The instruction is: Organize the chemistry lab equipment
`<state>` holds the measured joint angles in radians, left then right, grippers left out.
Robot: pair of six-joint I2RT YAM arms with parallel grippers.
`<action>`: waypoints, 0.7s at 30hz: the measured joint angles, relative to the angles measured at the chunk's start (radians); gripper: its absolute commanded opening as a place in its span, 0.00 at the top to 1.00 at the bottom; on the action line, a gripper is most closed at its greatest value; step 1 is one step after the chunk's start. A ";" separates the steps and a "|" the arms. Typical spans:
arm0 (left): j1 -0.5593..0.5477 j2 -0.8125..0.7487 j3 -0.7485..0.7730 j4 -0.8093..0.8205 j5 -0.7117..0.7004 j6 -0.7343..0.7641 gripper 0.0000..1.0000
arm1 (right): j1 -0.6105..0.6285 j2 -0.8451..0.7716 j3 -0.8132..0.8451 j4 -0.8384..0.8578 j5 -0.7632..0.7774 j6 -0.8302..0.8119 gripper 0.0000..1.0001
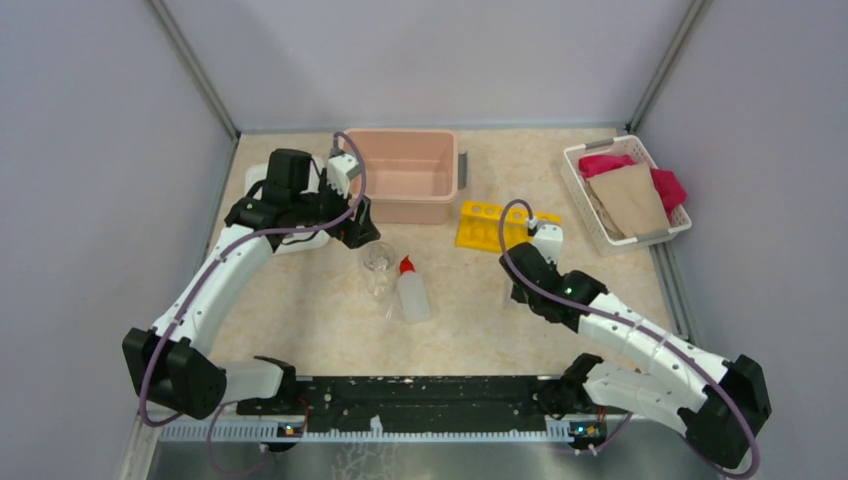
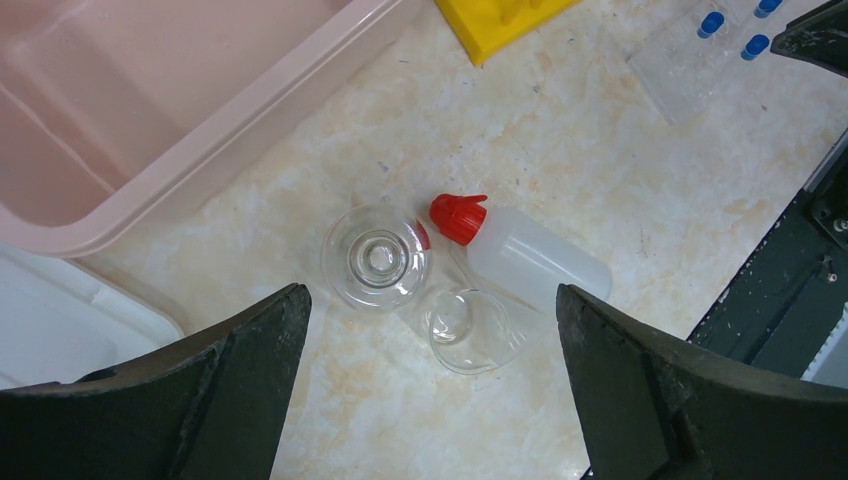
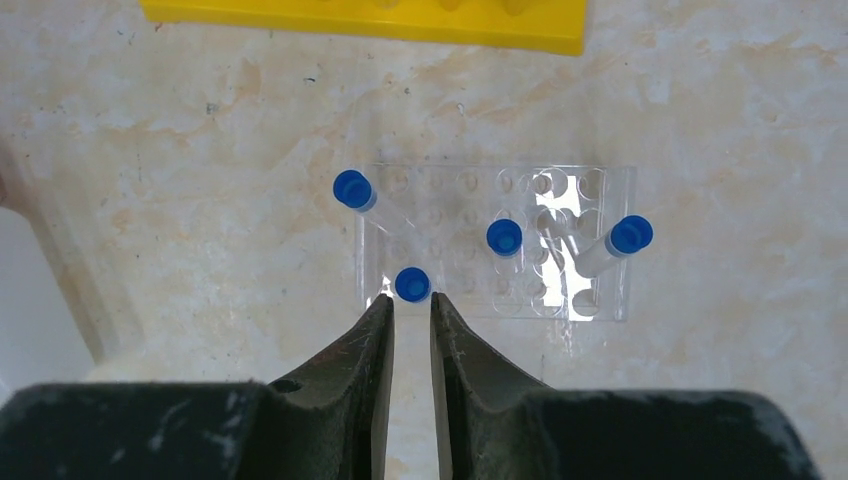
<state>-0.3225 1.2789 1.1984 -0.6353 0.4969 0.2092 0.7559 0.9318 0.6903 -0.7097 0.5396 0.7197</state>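
A clear glass flask stands beside the white squeeze bottle, which stands upright with its red nozzle on top. A second small clear glass rests against them. My left gripper hovers above them, wide open. Blue-capped tubes sit in a clear holed holder; two lean. My right gripper is nearly shut and empty above the tubes. The yellow rack lies just beyond.
A pink bin sits at the back, close to the left gripper. A white basket of pink and tan cloths stands at back right. A white flat object lies under the left arm. Black rail runs along the near edge.
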 measured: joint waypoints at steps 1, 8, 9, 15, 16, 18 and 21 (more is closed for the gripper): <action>0.000 0.000 0.000 0.000 0.000 0.000 0.01 | 0.000 0.000 0.003 -0.008 0.000 0.003 0.76; 0.021 0.002 0.014 -0.002 -0.007 -0.012 0.01 | 0.031 -0.008 0.147 -0.065 0.011 0.008 0.63; 0.034 0.002 0.021 -0.001 -0.006 -0.016 0.01 | 0.044 -0.001 0.177 -0.062 0.011 0.008 0.59; 0.139 0.014 0.040 -0.015 0.006 -0.038 0.01 | 0.155 0.178 0.334 0.026 -0.049 0.000 0.31; 0.152 0.016 0.042 -0.021 0.006 -0.040 0.01 | 0.173 0.225 0.344 0.053 -0.076 -0.001 0.28; 0.179 0.020 0.045 -0.035 0.006 -0.041 0.01 | 0.201 0.332 0.359 0.103 -0.142 -0.008 0.24; 0.204 0.021 0.045 -0.058 0.006 -0.041 0.01 | 0.226 0.488 0.364 0.169 -0.229 -0.014 0.21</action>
<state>-0.1188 1.2999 1.2434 -0.6937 0.5026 0.1684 0.9817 1.4193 1.0538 -0.5411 0.3111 0.7055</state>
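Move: The white bottle with the red cap lies on the table about 21 cm to the left of my right hand and 3 cm farther out, roughly 8 cm lower. The clear tube rack is under that hand, its middle about 4 cm right and 4 cm ahead. The round beaker stands about 6 cm left of the bottle and 7 cm farther out; a clear flask lies close along its left. From my left hand the bottle lies about 6 cm back, 6 cm right and 20 cm below. I swing my right hand left about 17 cm from the tube rack towards the white bottle, arching some 8 cm up and sinking most of that again, while it turns about 20 degrees counter-clockwise and the nearly shut fingers spread wide. My left hand, open and empty, backs off about 6 cm left and a little forward, away from the bottle. ##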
